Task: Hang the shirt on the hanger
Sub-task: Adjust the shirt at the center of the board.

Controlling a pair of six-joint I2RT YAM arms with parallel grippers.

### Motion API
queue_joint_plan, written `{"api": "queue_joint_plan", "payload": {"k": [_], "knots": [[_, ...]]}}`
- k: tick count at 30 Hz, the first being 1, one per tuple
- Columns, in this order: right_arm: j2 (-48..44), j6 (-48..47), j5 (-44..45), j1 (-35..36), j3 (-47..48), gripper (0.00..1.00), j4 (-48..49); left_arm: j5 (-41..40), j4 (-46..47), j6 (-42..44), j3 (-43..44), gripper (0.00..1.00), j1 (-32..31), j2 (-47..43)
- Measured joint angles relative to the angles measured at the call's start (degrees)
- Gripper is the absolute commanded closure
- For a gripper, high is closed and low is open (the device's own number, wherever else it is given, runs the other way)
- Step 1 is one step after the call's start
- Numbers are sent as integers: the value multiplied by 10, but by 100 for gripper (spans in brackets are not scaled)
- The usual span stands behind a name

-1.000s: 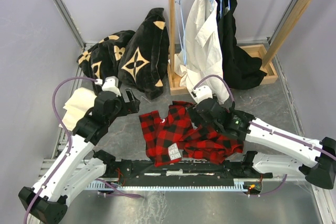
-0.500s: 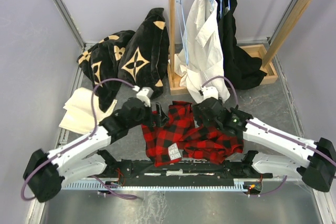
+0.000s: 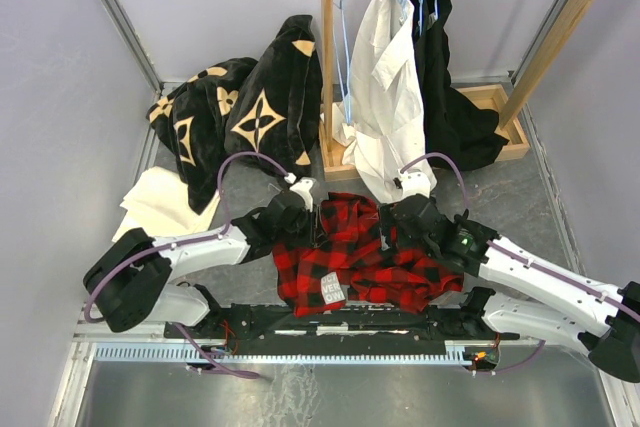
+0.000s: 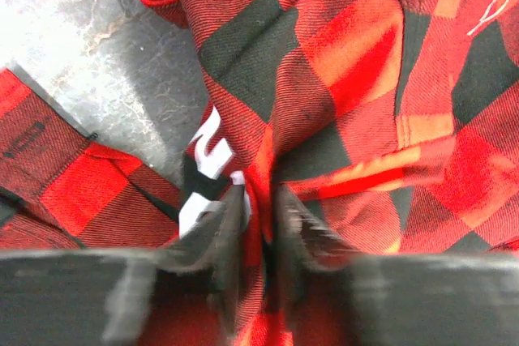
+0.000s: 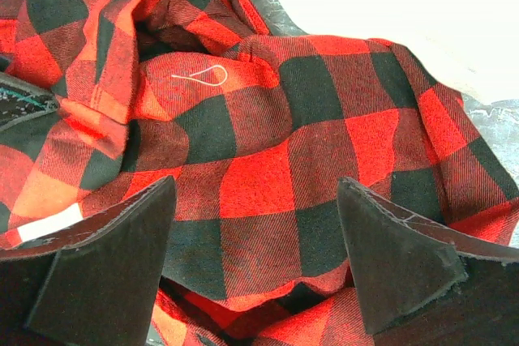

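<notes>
The red-and-black plaid shirt [image 3: 350, 252] lies crumpled on the table in front of the arms, with white lettering near its front edge. My left gripper [image 3: 312, 219] is at its left part. In the left wrist view the gripper [image 4: 259, 198] has its fingers pinched on a raised fold of the shirt [image 4: 340, 62]. My right gripper [image 3: 386, 231] hovers over the shirt's right part. In the right wrist view it [image 5: 255, 185] stands open, with the plaid [image 5: 259, 119] below the gap. A light-blue wire hanger [image 3: 346, 57] hangs bare at the left end of the rail.
A wooden clothes rail [image 3: 327, 97] at the back holds a white shirt [image 3: 385, 87] and a black garment [image 3: 450, 107]. Black fabric with tan flower motifs [image 3: 250, 97] is heaped at the back left. A cream cloth [image 3: 160, 202] lies at the left.
My left arm has swung right from the table's left side onto the shirt, and its jaws have closed on a fold. The right gripper has shifted slightly right and stays open.
</notes>
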Motion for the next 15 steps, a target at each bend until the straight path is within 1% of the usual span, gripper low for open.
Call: {"api": "queue_joint_plan", "payload": {"k": [1,4,7,11,14,15], "knots": [[0,0,0,0,0,13,0,4,4,-4,0,96,0,8],[0,0,0,0,-2,13,0,6,5,-10,0,97,0,16],[0,0,0,0,-6,13,0,-10,-10,-14,0,97,0,3],[-4,-1,0,0,-10,13,1,-53,-71,-15,0,97,14,-74],[-12,-7,-2,0,-13,12,3,-82,-120,-15,1,97,42,-162],[-12,-12,-4,0,-13,13,5,-86,-133,-15,2,97,65,-185]]}}
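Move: Between the left hand's part-open fingers, only about 1 cm lower, is a fold of the red-checked shirt; the shirt's middle lies some 10 cm to the right and 5 cm back. The shirt's white label is roughly 12 cm back and 3 cm right of that hand, and the hanging white garment's hem about 9 cm ahead and 17 cm right. From the open right hand, that fold lies some 15 cm left, about level fore and aft, and roughly 6 cm lower. Dipping barely 1 cm, the left hand shuts its fingers and pinches the shirt fold between them. Then it pulls left and up together, roughly 6 cm each, and a little forward, picking up speed, away from the shirt's middle and the right hand, while the wrist turns some 15 degrees counter-clockwise and keeps its grip. ##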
